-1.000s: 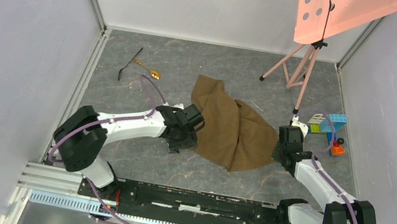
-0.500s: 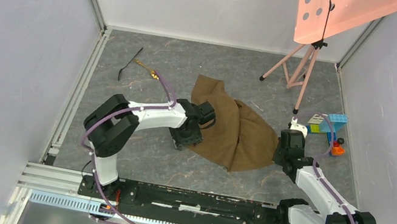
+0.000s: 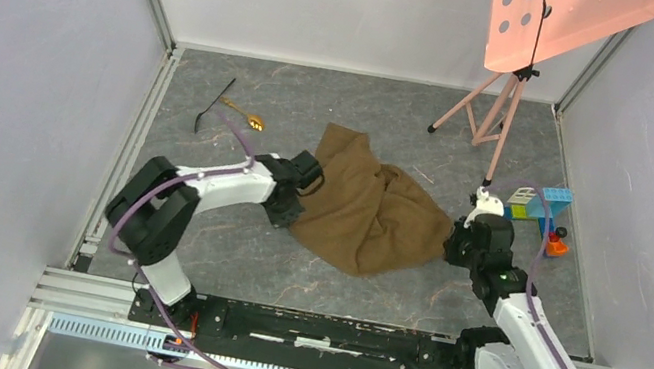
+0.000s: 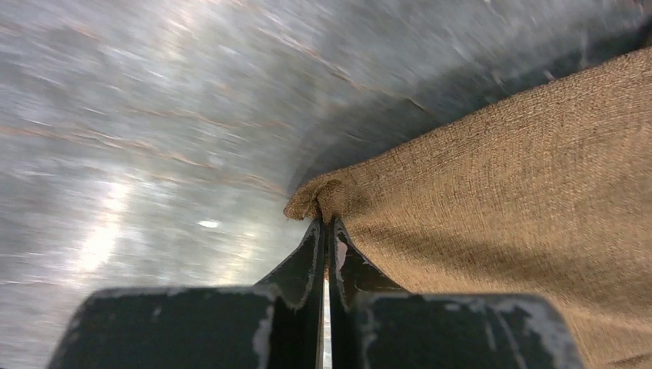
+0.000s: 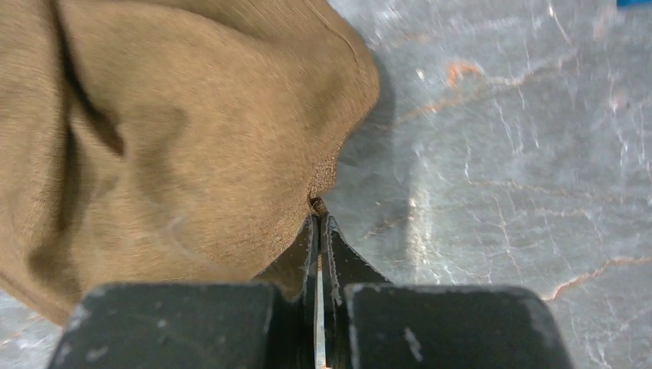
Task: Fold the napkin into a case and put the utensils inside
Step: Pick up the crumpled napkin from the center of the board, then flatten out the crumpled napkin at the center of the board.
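Note:
The brown napkin (image 3: 368, 214) lies rumpled and bunched in the middle of the grey table, not shaped into a case. My left gripper (image 3: 292, 207) is shut on the napkin's left edge; the left wrist view shows a pinched tuft of the napkin (image 4: 492, 184) at the left gripper (image 4: 326, 221). My right gripper (image 3: 456, 248) is shut on the napkin's right edge, where the napkin (image 5: 177, 146) meets the right gripper (image 5: 318, 217). The utensils lie far left: a gold spoon (image 3: 244, 113) and a thin black utensil (image 3: 214, 102), both apart from the cloth.
A pink stand (image 3: 494, 107) with a perforated board stands at the back right. Coloured toy blocks (image 3: 542, 207) sit by the right wall near my right arm. Metal rails (image 3: 133, 140) and white walls close the table on three sides.
My left gripper has shut on the napkin's left edge and pulled back to the left. The napkin has shifted left and bunched more. My right arm has swung slightly while holding its edge.

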{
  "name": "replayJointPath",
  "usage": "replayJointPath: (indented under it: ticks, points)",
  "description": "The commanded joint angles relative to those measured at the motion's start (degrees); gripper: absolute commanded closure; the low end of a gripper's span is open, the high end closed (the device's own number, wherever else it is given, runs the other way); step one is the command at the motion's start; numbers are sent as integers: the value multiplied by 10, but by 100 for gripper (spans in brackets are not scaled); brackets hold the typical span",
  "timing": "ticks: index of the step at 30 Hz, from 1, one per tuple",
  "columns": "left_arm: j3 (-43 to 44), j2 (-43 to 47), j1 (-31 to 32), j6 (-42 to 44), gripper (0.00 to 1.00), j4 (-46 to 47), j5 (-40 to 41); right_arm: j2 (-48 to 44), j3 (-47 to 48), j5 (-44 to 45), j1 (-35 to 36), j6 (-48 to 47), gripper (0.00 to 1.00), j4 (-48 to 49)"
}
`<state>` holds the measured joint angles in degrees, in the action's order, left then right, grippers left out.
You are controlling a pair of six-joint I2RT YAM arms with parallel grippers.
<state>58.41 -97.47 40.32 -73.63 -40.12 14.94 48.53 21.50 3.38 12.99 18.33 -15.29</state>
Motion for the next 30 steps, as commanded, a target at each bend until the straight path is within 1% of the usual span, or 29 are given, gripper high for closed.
replayJointPath:
  ticks: [1,4,6,9,11,12,13,16,19,22,24,25,26,28,30]
  points:
    - [-27,155,-47,117,98,28,45,-65,73,-64,-1,-24,100,13]
    - [30,281,-61,211,98,4,59,-127,125,-110,-1,-15,100,30]
    - [85,349,-63,247,98,-32,74,-166,158,-163,-1,-1,100,51]
    - [195,413,-77,283,98,-95,38,-225,203,-243,-1,30,100,104]
    - [259,447,-77,305,98,-113,7,-263,230,-290,-1,64,100,147]
    - [283,466,-77,311,98,-108,-11,-274,243,-302,-1,81,100,149]
    - [298,487,-77,318,98,-96,-28,-285,259,-317,-1,95,100,172]
    - [339,528,-76,339,98,-50,-76,-292,314,-359,-1,137,100,193]
    - [390,537,-76,364,98,-29,-127,-282,360,-395,-4,183,100,228]
    - [415,535,-77,385,98,-9,-132,-270,387,-417,-14,210,100,258]
    - [417,530,-77,397,98,-1,-114,-263,389,-413,-21,209,100,263]
    - [415,525,-76,402,98,-1,-92,-261,384,-397,-22,199,100,256]
    - [410,518,-76,404,98,-2,-70,-260,377,-359,-23,186,100,232]
    - [403,494,-76,391,98,-27,22,-253,365,-260,-23,155,100,166]
    - [413,443,-77,375,98,-76,121,-236,343,-162,-23,147,100,115]
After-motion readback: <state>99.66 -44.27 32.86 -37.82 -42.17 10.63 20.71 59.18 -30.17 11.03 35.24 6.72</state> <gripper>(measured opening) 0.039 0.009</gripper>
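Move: Both hands already pinch opposite sides of the brown napkin, whose middle lies about 13 cm to the left hand's right and 3 cm ahead, just below it. The gold spoon is some 13 cm left of that hand and 16 cm farther out, with the black utensil about 6 cm farther left. From the right hand, the napkin's middle is about 15 cm left, 4 cm ahead and 4 cm lower; the blue toy stands some 18 cm right and 12 cm ahead. Both hands keep their pinch on the napkin and sweep it fast up off the table, the left by about 55 cm and the right by nearly 50, going slightly forward at first, then drawing back towards the bases and easing a little forward again at the end. Both drift left, the left hand rather more, while the wrists tip up by roughly 80 degrees until the fingers no longer point down, and turn somewhat in towards each other. ##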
